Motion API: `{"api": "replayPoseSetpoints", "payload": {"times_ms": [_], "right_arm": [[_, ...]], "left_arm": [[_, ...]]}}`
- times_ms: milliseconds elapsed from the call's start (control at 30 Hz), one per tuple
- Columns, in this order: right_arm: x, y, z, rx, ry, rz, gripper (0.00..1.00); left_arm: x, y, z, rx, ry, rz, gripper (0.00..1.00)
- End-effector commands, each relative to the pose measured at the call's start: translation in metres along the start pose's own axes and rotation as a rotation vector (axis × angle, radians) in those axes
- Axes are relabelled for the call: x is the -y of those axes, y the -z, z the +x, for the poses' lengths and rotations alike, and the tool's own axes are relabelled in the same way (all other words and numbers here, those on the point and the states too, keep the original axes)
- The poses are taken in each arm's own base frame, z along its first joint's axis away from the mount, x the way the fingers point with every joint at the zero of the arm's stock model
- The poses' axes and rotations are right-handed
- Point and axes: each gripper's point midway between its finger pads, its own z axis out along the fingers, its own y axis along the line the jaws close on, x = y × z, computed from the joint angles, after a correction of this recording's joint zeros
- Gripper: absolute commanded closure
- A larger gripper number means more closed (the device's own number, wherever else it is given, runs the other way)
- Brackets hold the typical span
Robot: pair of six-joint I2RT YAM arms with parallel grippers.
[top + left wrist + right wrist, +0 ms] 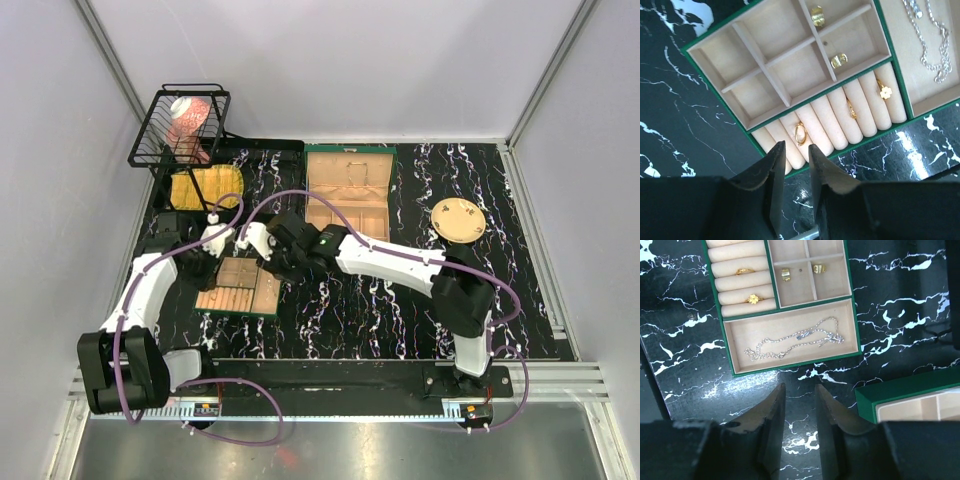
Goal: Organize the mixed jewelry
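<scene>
The green tray (268,300) lies on the marbled mat, left of centre, with the mixed jewelry in its beige compartments. Gold rings (800,134) sit in the roll slots, one with a flower (884,92). Two chunky gold pieces (839,60) lie in small squares and a silver chain (795,342) in the long compartment. My left gripper (797,145) hovers open over the tray's ring-roll edge, holding nothing. My right gripper (800,386) stands open above bare mat just short of the chain compartment. Both grippers meet near the tray in the top view, left (205,265) and right (258,245).
The open green box (348,195) stands behind the tray, its corner (910,400) close to my right fingers. A round tan plate (459,219) sits at the right. A black wire basket (180,125) and a yellow pad (207,185) occupy the back left.
</scene>
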Motion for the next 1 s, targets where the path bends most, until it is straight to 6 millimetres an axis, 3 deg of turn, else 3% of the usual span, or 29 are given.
{"api": "replayPoseSetpoints", "payload": {"times_ms": [0, 200, 400, 667, 967], "right_arm": [[-0.012, 0.005, -0.017, 0.015, 0.071, -0.026, 0.62], [-0.033, -0.011, -0.009, -0.033, 0.118, -0.040, 0.53], [-0.049, -0.022, -0.008, -0.054, 0.148, -0.052, 0.44], [-0.073, -0.038, -0.002, -0.100, 0.167, -0.090, 0.41], [-0.082, -0.058, 0.011, -0.161, 0.184, -0.109, 0.41]], "left_arm": [[-0.012, 0.013, -0.028, 0.127, 0.033, -0.046, 0.71], [-0.019, 0.031, -0.055, 0.241, 0.089, -0.056, 0.67], [-0.028, 0.041, -0.066, 0.306, 0.141, -0.087, 0.54], [-0.045, 0.052, -0.065, 0.334, 0.180, -0.141, 0.47], [-0.058, 0.054, -0.060, 0.324, 0.204, -0.161, 0.45]]}}
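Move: The jewelry tray's middle lies about 9 cm left of the right hand, 2 cm back and 10 cm below. The silver necklace in its right compartment is some 4 cm left and 2 cm back of that hand, the flower ring some 6 cm left and 6 cm back. The open jewelry box stands about 15 cm right and 10 cm ahead of the right hand. From the left hand the tray's middle is roughly 7 cm right, 2 cm ahead and 5 cm below. The right hand comes back about 7 cm, sinking nearly 6 cm and drifting some 4 cm left, over the necklace compartment towards the tray's near right corner, while its fingers open to a bit over half and the hand turns about 10 degrees counter-clockwise. Meanwhile the left hand draws off up and forward, about 4 cm each way, then edges 2–3 cm left, clear of the ring rolls, its fingers spreading from about a quarter to half open as the wrist turns counter-clockwise and swings the fingertips forward. ##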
